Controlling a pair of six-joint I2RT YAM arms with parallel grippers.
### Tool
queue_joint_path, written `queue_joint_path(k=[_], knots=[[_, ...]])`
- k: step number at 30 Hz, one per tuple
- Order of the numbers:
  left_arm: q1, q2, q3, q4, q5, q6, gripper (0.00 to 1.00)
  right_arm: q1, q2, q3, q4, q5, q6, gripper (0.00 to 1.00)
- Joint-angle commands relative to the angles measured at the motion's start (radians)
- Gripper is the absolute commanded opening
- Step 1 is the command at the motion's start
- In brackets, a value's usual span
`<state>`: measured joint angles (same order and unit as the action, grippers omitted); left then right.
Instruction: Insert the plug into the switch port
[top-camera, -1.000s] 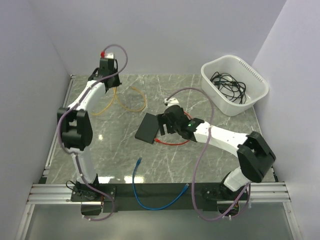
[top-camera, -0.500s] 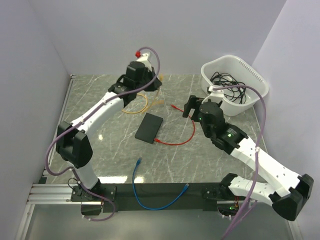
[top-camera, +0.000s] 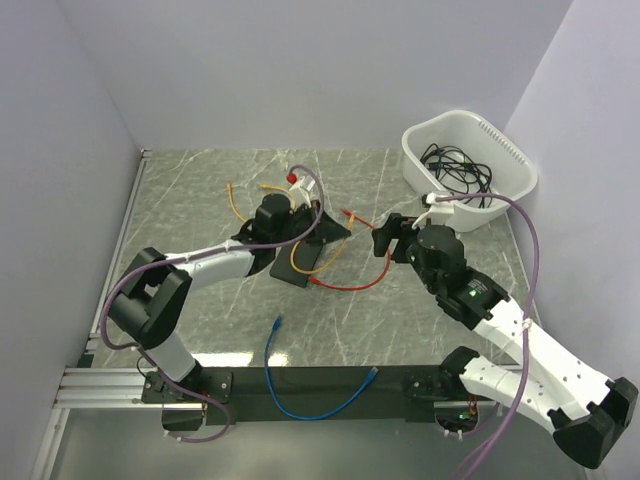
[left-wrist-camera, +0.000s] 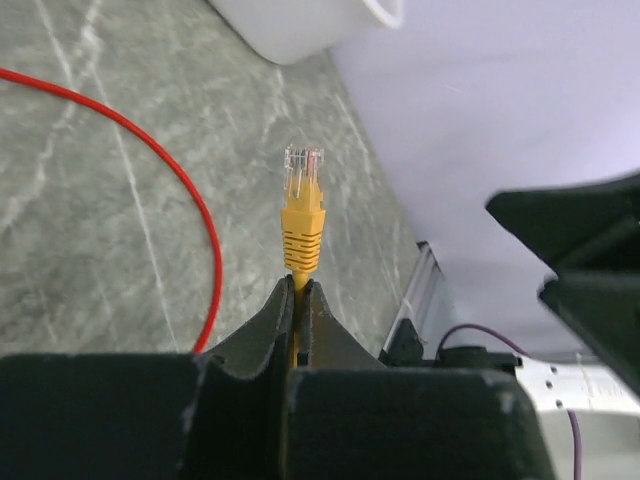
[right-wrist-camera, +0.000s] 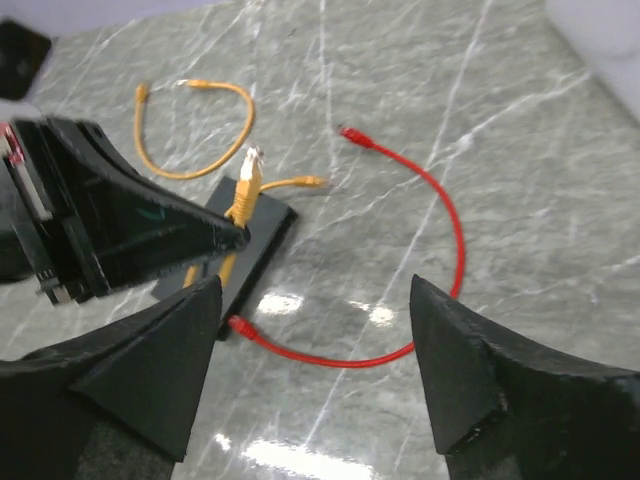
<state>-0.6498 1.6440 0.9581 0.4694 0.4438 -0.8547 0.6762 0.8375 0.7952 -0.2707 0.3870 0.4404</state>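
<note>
The switch (top-camera: 286, 270) is a flat black box lying mid-table, partly under my left arm. My left gripper (top-camera: 344, 230) hovers over its right side, shut on a yellow cable just behind the yellow plug (left-wrist-camera: 302, 205), whose clear tip points away from the fingers (left-wrist-camera: 275, 310). In the right wrist view the plug (right-wrist-camera: 246, 188) hangs over the switch (right-wrist-camera: 262, 238). A red cable (top-camera: 368, 282) lies beside the switch, one end at its near edge (right-wrist-camera: 236, 326). My right gripper (right-wrist-camera: 315, 300) stands open and holds nothing, to the right of the switch (top-camera: 386, 238).
A white tub (top-camera: 516, 170) of black cables stands at the back right. A loose blue cable (top-camera: 290, 395) lies by the front rail. Slack yellow cable (top-camera: 236, 196) trails behind the switch. Walls close in on the left, back and right.
My left arm swung from the back left down over the switch, bringing the yellow cable. My right arm pulled back off the switch to the right and its jaws narrowed slightly.
</note>
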Motion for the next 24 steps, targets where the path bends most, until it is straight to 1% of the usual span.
queue_joint_path(k=[1,2,4,6,8,9,10,12,14,15,16,17,19,22,24], knots=[[-0.011,-0.069,-0.089,0.326,0.098,-0.073,0.00,-0.033,0.004,0.004,0.110,-0.138,0.035,0.80],[-0.011,-0.070,-0.108,0.387,0.105,-0.073,0.00,-0.043,0.014,0.001,0.117,-0.184,0.040,0.76],[-0.014,-0.072,-0.162,0.449,0.133,-0.078,0.00,-0.047,0.023,-0.029,0.161,-0.226,0.060,0.73],[-0.014,-0.072,-0.199,0.559,0.150,-0.108,0.00,-0.066,0.012,-0.062,0.206,-0.298,0.076,0.71],[-0.014,-0.069,-0.254,0.644,0.183,-0.138,0.00,-0.084,-0.026,-0.131,0.299,-0.351,0.104,0.70],[-0.014,-0.067,-0.269,0.740,0.193,-0.168,0.00,-0.105,-0.040,-0.152,0.330,-0.423,0.115,0.70],[-0.014,-0.059,-0.294,0.780,0.203,-0.185,0.01,-0.113,-0.060,-0.186,0.387,-0.450,0.135,0.70],[-0.014,-0.047,-0.320,0.901,0.220,-0.240,0.01,-0.125,-0.075,-0.218,0.448,-0.515,0.153,0.66],[-0.014,-0.015,-0.328,0.974,0.239,-0.282,0.00,-0.130,-0.093,-0.228,0.471,-0.534,0.159,0.63],[-0.014,0.000,-0.332,1.012,0.243,-0.328,0.01,-0.129,-0.098,-0.234,0.481,-0.554,0.162,0.63],[-0.014,0.032,-0.338,1.110,0.249,-0.351,0.01,-0.132,-0.115,-0.244,0.502,-0.562,0.162,0.63],[-0.014,0.048,-0.340,1.150,0.254,-0.374,0.01,-0.133,-0.124,-0.249,0.511,-0.569,0.164,0.63],[-0.014,0.088,-0.337,1.224,0.262,-0.426,0.01,-0.135,-0.152,-0.267,0.539,-0.598,0.164,0.62],[-0.014,0.115,-0.323,1.232,0.262,-0.443,0.01,-0.135,-0.185,-0.287,0.574,-0.626,0.162,0.62],[-0.014,0.122,-0.323,1.252,0.257,-0.454,0.01,-0.135,-0.198,-0.287,0.564,-0.613,0.159,0.61]])
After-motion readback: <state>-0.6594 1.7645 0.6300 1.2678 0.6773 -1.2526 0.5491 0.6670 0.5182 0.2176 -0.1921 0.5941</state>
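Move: The yellow plug, pinched in the left fingers, is about 6 cm ahead of the open right hand, 8 cm left and 4 cm lower. The switch lies 1 cm ahead of the right hand, 21 cm left and 22 cm below; the far red plug is 14 cm ahead, 8 cm left on the table. From the left hand the right fingers are some 3 cm back, 9 cm right and 5 cm higher. Left hand draws yellow plug back about 7 cm as right gripper, partly closing, shifts 5 cm left towards it. ##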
